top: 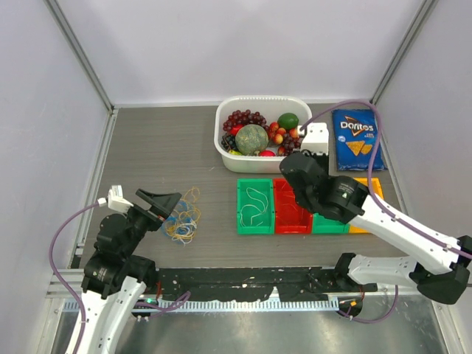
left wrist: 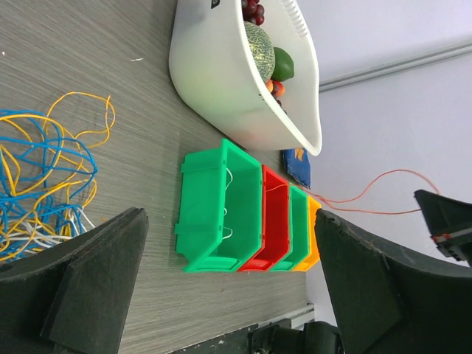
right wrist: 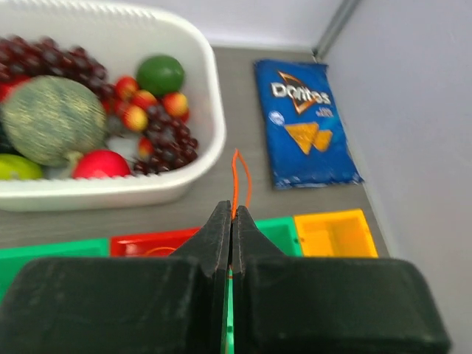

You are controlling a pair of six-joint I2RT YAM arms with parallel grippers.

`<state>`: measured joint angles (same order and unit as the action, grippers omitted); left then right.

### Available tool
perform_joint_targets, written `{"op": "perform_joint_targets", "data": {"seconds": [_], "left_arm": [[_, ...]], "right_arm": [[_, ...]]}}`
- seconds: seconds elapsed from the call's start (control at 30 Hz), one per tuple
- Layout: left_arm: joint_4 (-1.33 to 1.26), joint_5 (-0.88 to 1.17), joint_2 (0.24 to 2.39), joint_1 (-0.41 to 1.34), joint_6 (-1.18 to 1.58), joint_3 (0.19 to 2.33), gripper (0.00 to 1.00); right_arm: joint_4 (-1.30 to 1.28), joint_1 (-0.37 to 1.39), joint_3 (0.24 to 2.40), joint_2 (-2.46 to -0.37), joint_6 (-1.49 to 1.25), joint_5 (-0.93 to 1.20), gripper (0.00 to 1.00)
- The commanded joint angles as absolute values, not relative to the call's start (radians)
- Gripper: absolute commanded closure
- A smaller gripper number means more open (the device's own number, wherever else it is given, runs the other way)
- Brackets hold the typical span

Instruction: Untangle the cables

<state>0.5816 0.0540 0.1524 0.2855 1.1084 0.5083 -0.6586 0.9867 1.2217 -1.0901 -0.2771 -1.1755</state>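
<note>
The cables (top: pixel 184 219) lie as a tangle of thin blue, yellow, orange and white wires on the table at the left, also seen in the left wrist view (left wrist: pixel 44 181). My left gripper (top: pixel 161 202) hovers just left of the tangle, open and holding nothing (left wrist: pixel 230 221). My right gripper (right wrist: pixel 231 212) is shut on a thin orange cable (right wrist: pixel 237 181), raised over the row of bins. That orange cable (left wrist: pixel 380 193) hangs in the air. A white cable (top: pixel 256 206) lies in the left green bin (top: pixel 242 221). In the top view the right gripper (top: pixel 301 168) hides its fingers under its wrist.
Side by side stand a green, a red (top: pixel 289 221), a green and an orange bin (right wrist: pixel 335 232). Behind them are a white basket (top: pixel 223 147) of fruit and a blue Doritos bag (top: pixel 355 139). Walls close in the left, back and right.
</note>
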Motion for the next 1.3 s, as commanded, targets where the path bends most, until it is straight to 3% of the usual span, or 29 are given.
{"op": "perform_joint_targets", "data": {"seconds": [0.0, 0.13, 0.3, 0.57, 0.9, 0.97, 1.0, 1.03, 1.1, 1.27], "left_arm": [[0.566, 0.066, 0.156, 0.278, 1.083, 0.542, 0.0], [0.529, 0.069, 0.164, 0.278, 1.091, 0.537, 0.0], [0.521, 0.107, 0.192, 0.279, 1.091, 0.545, 0.0], [0.551, 0.087, 0.155, 0.278, 1.091, 0.551, 0.0], [0.529, 0.094, 0.178, 0.278, 1.086, 0.531, 0.0], [0.543, 0.077, 0.184, 0.278, 1.085, 0.529, 0.0], [0.579, 0.057, 0.19, 0.278, 1.081, 0.534, 0.0], [0.624, 0.01, 0.198, 0.278, 1.081, 0.544, 0.0], [0.72, -0.116, 0.213, 0.278, 1.089, 0.56, 0.0], [0.813, -0.253, 0.248, 0.278, 1.123, 0.54, 0.0]], "right_arm": [[-0.861, 0.924, 1.218, -1.043, -0.469, -1.135, 0.99], [-0.783, 0.85, 1.091, -1.019, -0.521, -0.812, 0.99], [-0.632, 0.763, 0.922, -1.095, -0.58, -0.609, 0.99], [-0.472, 0.732, 0.867, -1.206, -0.587, -0.273, 1.0], [-0.469, 0.712, 0.756, -1.251, -0.569, -0.439, 0.99], [-0.509, 0.712, 0.803, -1.281, -0.523, -0.451, 0.92], [-0.521, 0.722, 0.834, -1.282, -0.488, -0.46, 0.78], [-0.552, 0.736, 0.851, -1.273, -0.474, -0.512, 0.55], [-0.578, 0.782, 0.893, -1.241, -0.436, -0.582, 0.37], [-0.585, 0.966, 1.041, -1.271, -0.405, -0.649, 0.34]]}}
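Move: Your right hand holds the orange cable. The red bin's middle lies about 30 cm below that hand, 3 cm back and 4 cm to its left. From the same hand, the green bin with the white cable is 15 cm left and 3 cm back, and the fruit basket 18 cm ahead and 11 cm left. The blue-yellow tangle sits some 21 cm straight beneath the left hand; the red bin is about 33 cm to that hand's right and 3 cm ahead. Lower the right gripper about 26 cm, easing a little back and swinging slightly left, and tip the fingers down some 40 degrees over the red bin with the orange cable still gripped. Open them there to let go, then lift back up about 5 cm, veering left. As it leaves, start the open left hand down and left, towards the tangle. ##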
